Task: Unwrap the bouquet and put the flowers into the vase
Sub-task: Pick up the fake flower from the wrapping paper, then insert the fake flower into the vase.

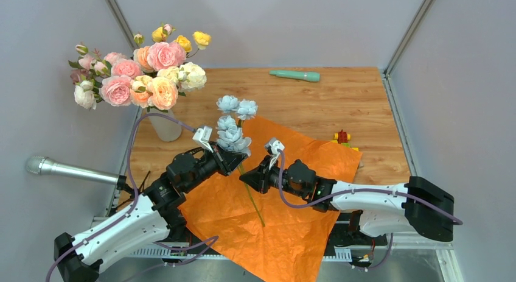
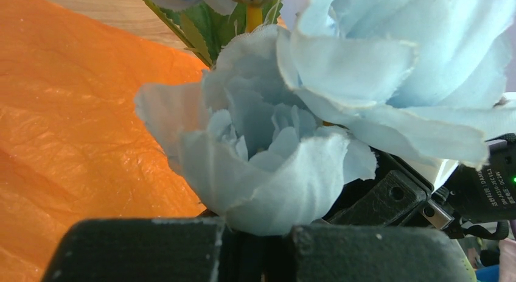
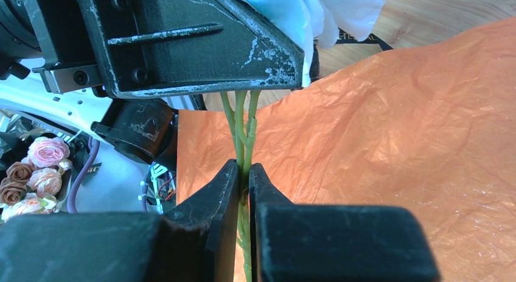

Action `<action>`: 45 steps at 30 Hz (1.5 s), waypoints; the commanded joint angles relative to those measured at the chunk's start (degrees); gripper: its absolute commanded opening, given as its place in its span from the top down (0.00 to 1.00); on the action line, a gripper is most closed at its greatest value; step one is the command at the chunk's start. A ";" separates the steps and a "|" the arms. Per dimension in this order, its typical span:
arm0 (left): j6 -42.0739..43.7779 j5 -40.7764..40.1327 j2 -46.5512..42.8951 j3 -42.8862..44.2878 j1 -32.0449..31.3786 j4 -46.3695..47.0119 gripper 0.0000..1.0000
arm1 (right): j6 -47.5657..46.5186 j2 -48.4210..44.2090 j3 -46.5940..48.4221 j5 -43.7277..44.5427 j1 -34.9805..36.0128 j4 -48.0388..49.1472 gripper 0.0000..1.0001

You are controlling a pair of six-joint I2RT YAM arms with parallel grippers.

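The vase point(image 1: 164, 125) stands at the back left and holds a bunch of pink, peach, white and yellow flowers point(image 1: 143, 69). The bouquet's orange paper point(image 1: 286, 233) lies unfolded on the table. Above it, a stem of pale blue flowers point(image 1: 233, 136) is held by both grippers. My left gripper point(image 1: 234, 160) is shut on the stems just under the blooms. Those blooms point(image 2: 261, 154) fill the left wrist view and hide the grip there. Lower down, my right gripper point(image 3: 244, 172) is shut on the green stems point(image 3: 241, 120), with the left gripper's body point(image 3: 182, 44) right above it.
A teal stick point(image 1: 295, 75) lies at the back of the wooden table. A grey metal tube point(image 1: 70, 170) juts in from the left edge. Small coloured toy blocks point(image 1: 344, 137) sit at the paper's right corner. Grey walls close in on three sides.
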 commanded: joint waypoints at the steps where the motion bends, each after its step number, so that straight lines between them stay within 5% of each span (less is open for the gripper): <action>1: 0.10 -0.66 -1.20 0.51 -0.40 1.00 1.00 | -1.28 0.65 3.33 1.31 0.73 1.11 1.00; 8: 1.43 -1.24 -1.34 0.66 -0.40 0.60 1.00 | -1.49 -1.01 2.38 2.51 0.82 0.48 0.93; 23: 8.75 -3.60 -3.84 1.40 -0.40 -0.64 1.00 | -3.60 -6.35 0.43 6.95 0.73 -4.14 0.34; 30: 17.69 -5.17 -5.92 3.09 -0.40 -4.07 1.00 | -4.47 -8.42 -0.66 8.53 0.73 -6.47 0.16; 45: 41.15 -9.43 -12.35 9.72 -0.18 -13.88 1.00 | -5.01 -17.92 -5.77 16.83 -0.59 -12.39 0.00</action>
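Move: The blue flower is already gripped on its stem by both hands; its blooms centre some 8 cm ahead of the left hand, 2 cm left and 3 cm up. The vase it goes to stands about 17 cm ahead, 28 cm left and 8 cm lower, its bouquet above it, some 18 cm above the left hand. From the right hand, the blue blooms lie roughly 13 cm ahead, 2 cm left and 7 cm up. The blue flower's stem stays pinched just under its blooms in the left fingers while the right fingers open wide, let go lower down and back off about 5.5 cm right and slightly forward. After barely moving at first, the left hand carries the flower some 5 cm left and 4 cm up towards the vase, rolling about 30 degrees clockwise as seen along its fingers. ##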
